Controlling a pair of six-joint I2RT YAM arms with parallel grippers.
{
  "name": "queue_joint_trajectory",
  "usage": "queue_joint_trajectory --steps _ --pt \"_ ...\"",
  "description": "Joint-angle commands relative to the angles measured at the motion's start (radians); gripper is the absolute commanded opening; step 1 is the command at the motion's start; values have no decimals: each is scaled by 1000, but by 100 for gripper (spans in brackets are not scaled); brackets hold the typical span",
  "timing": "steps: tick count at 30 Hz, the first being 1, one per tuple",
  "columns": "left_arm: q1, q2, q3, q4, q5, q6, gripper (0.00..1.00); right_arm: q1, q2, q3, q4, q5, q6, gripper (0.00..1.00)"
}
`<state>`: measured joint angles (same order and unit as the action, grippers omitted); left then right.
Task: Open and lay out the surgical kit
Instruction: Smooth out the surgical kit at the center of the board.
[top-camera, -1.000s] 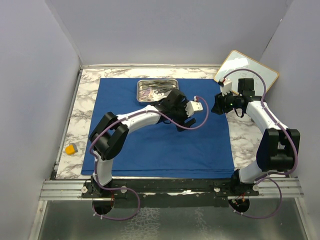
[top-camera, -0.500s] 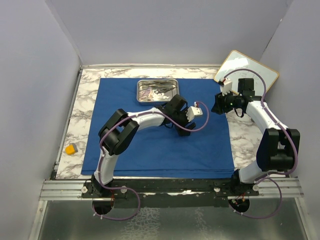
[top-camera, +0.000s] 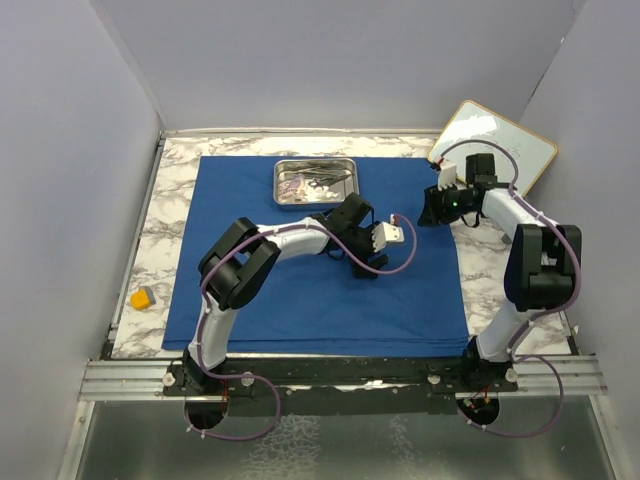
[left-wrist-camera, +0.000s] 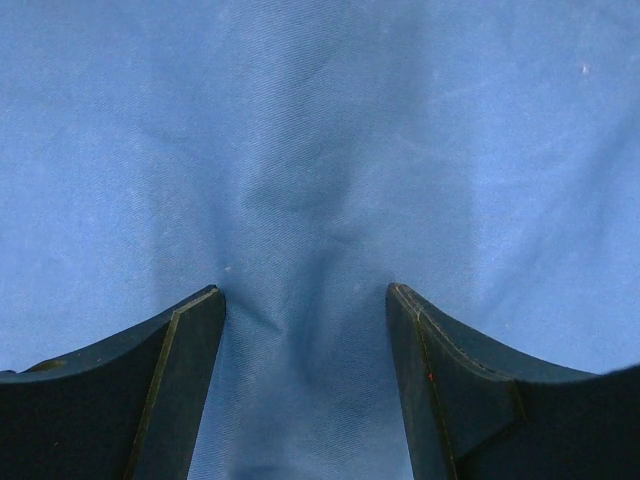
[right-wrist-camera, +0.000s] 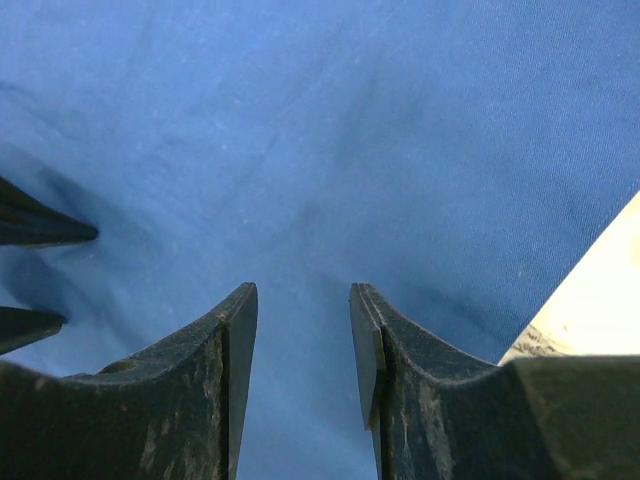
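The kit's royal-blue cloth lies spread flat over the marble table. Its steel tray sits on the cloth's far edge, with small steel instruments and white bits inside. My left gripper points down at the cloth right of centre. In the left wrist view it stands open, and a soft ridge of cloth runs between the fingers. My right gripper hangs over the cloth's right part, near its edge. It is open too, with only flat cloth beneath.
A wood-framed whiteboard leans in the back right corner. A small yellow-orange block lies on the bare marble at the left. Grey walls close in three sides. Pale marble shows past the cloth's edge in the right wrist view.
My left arm has folded in, drawing its gripper nearer and slightly left over the cloth, the jaws a little narrower. My right arm has drawn upright, its gripper lowered slightly toward the cloth.
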<state>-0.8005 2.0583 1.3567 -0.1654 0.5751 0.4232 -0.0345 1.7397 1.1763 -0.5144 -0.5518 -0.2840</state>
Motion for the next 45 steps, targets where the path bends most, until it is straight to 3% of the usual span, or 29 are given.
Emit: queue_joint_trajectory --steps 1,5,15,23,34,45 --pt "-25 62 28 -176 115 90 68 -1 98 84 -42 -32 10 42" --pt "-33 74 57 -201 108 96 68 -2 134 87 -98 -23 -39 39" --pt "-30 4 101 -168 48 38 71 -1 36 -7 -182 -57 -138 39" --pt "5 -65 148 -160 50 -5 72 19 -5 -23 -159 -89 -150 42" --pt "125 -69 74 28 -85 -203 73 119 34 -6 -108 -72 -115 43" --pt "136 -7 -19 67 -211 -230 73 147 54 -109 -133 67 -190 43"
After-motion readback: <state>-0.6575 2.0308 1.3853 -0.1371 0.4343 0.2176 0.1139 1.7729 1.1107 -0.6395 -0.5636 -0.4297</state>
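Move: The left hand, low over the blue cloth, goes for a patch of cloth about 8 cm ahead and 4 cm to its left, just short of the instrument tray, whose middle is some 23 cm ahead and 14 cm left. The right hand goes for cloth roughly 6 cm back, 5 cm left and 5 cm below; the tray lies about 9 cm ahead and 29 cm left of it, the cloth's right edge level with it, some 8 cm to the right. The right hand reaches forward a touch while sinking, then draws back some 5 cm low at the cloth, shifts about 5 cm left and ends with another short stroke back and down, its half-open fingers turning some 15 degrees counter-clockwise. The left hand first stays low at the cloth, its fingertips resting on it, then lifts about 5 cm, swings forward and left towards the tray by about 8 and 4 cm, turns some 20 degrees counter-clockwise with fingers still open, and sinks back towards the cloth. ##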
